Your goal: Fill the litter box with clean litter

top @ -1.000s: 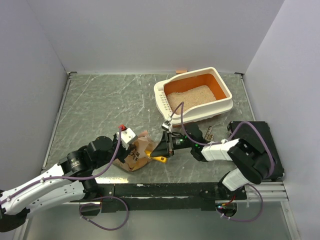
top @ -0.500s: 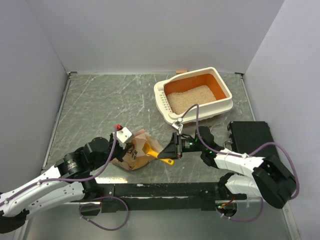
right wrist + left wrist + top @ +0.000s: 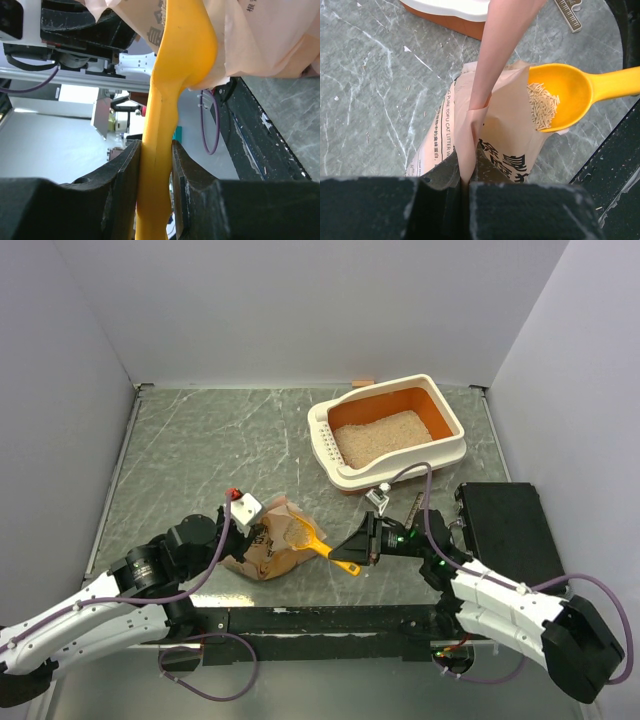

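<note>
The cream litter box (image 3: 455,448) with its orange inside stands at the back right, and pale clean litter (image 3: 381,435) covers its floor. A crinkled tan paper bag (image 3: 268,548) lies at the front centre. My left gripper (image 3: 252,528) is shut on the bag's upper edge (image 3: 479,100), its fingertips (image 3: 447,175) pinching the paper. My right gripper (image 3: 362,546) is shut on the handle of a yellow scoop (image 3: 318,542). The scoop's bowl (image 3: 570,87) sits at the bag's mouth with a little litter (image 3: 542,105) in it. In the right wrist view the handle (image 3: 167,95) runs between both fingers.
A flat black box (image 3: 508,525) lies at the right, beside my right arm. A small metal ruler-like piece (image 3: 417,506) lies between it and the litter box. The black front rail (image 3: 330,620) runs in front of the bag. White walls close three sides.
My right gripper has drawn back to the right. The scoop's bowl has come up out of the bag's mouth and now holds some litter. The left gripper keeps its hold.
</note>
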Motion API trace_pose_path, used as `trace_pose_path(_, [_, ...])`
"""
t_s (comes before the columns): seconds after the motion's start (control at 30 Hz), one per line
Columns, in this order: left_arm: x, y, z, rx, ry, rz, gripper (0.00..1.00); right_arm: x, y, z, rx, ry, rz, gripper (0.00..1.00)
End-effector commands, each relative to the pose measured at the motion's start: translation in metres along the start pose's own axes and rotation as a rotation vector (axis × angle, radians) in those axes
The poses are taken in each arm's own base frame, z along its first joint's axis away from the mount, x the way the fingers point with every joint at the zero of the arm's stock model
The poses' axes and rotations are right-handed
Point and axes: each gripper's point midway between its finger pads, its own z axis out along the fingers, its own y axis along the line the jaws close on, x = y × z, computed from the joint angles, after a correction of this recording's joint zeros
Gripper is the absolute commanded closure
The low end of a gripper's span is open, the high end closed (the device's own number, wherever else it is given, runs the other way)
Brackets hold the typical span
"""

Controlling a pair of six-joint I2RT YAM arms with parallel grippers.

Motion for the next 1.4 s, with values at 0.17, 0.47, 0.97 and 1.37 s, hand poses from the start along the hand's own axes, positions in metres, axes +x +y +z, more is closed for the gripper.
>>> trace_pose_path(0.17, [-0.042,0.003,-0.003,-0.018,-0.160,-0.048,0.99,-0.008,0.026,-0.011,-0.063,-0.097,-0.023,1.00])
trace_pose_path(0.47, [-0.048,0.020,-0.010,-0.112,-0.191,-0.076,0.99,-0.007,0.028,-0.017,-0.046,-0.119,-0.024,1.00])
trace_pose_path(0.97, [-0.059,0.035,-0.026,-0.173,-0.259,-0.112,0.99,-0.042,0.036,-0.028,-0.014,-0.338,-0.038,1.00])
trace_pose_path(1.37, [-0.063,0.033,-0.028,-0.161,-0.279,-0.113,0.99,-0.110,0.062,-0.041,0.007,-0.628,-0.038,1.00])
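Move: The right hand holds the loaded scoop, its bowl at the bag's mouth; the litter box lies about 28 cm ahead of this hand, 9 cm to its right and 12 cm lower. The litter bag stands some 19 cm to its left, level with it and 10 cm lower; a small metal ruler lies about 11 cm ahead and 15 cm right, 17 cm lower. The left hand grips the bag's rim, the litter box roughly 26 cm ahead, 33 cm right and 14 cm lower. Right hand swings the scoop clockwise, some 6 cm forward-right towards the litter box, while left draws the bag left. ##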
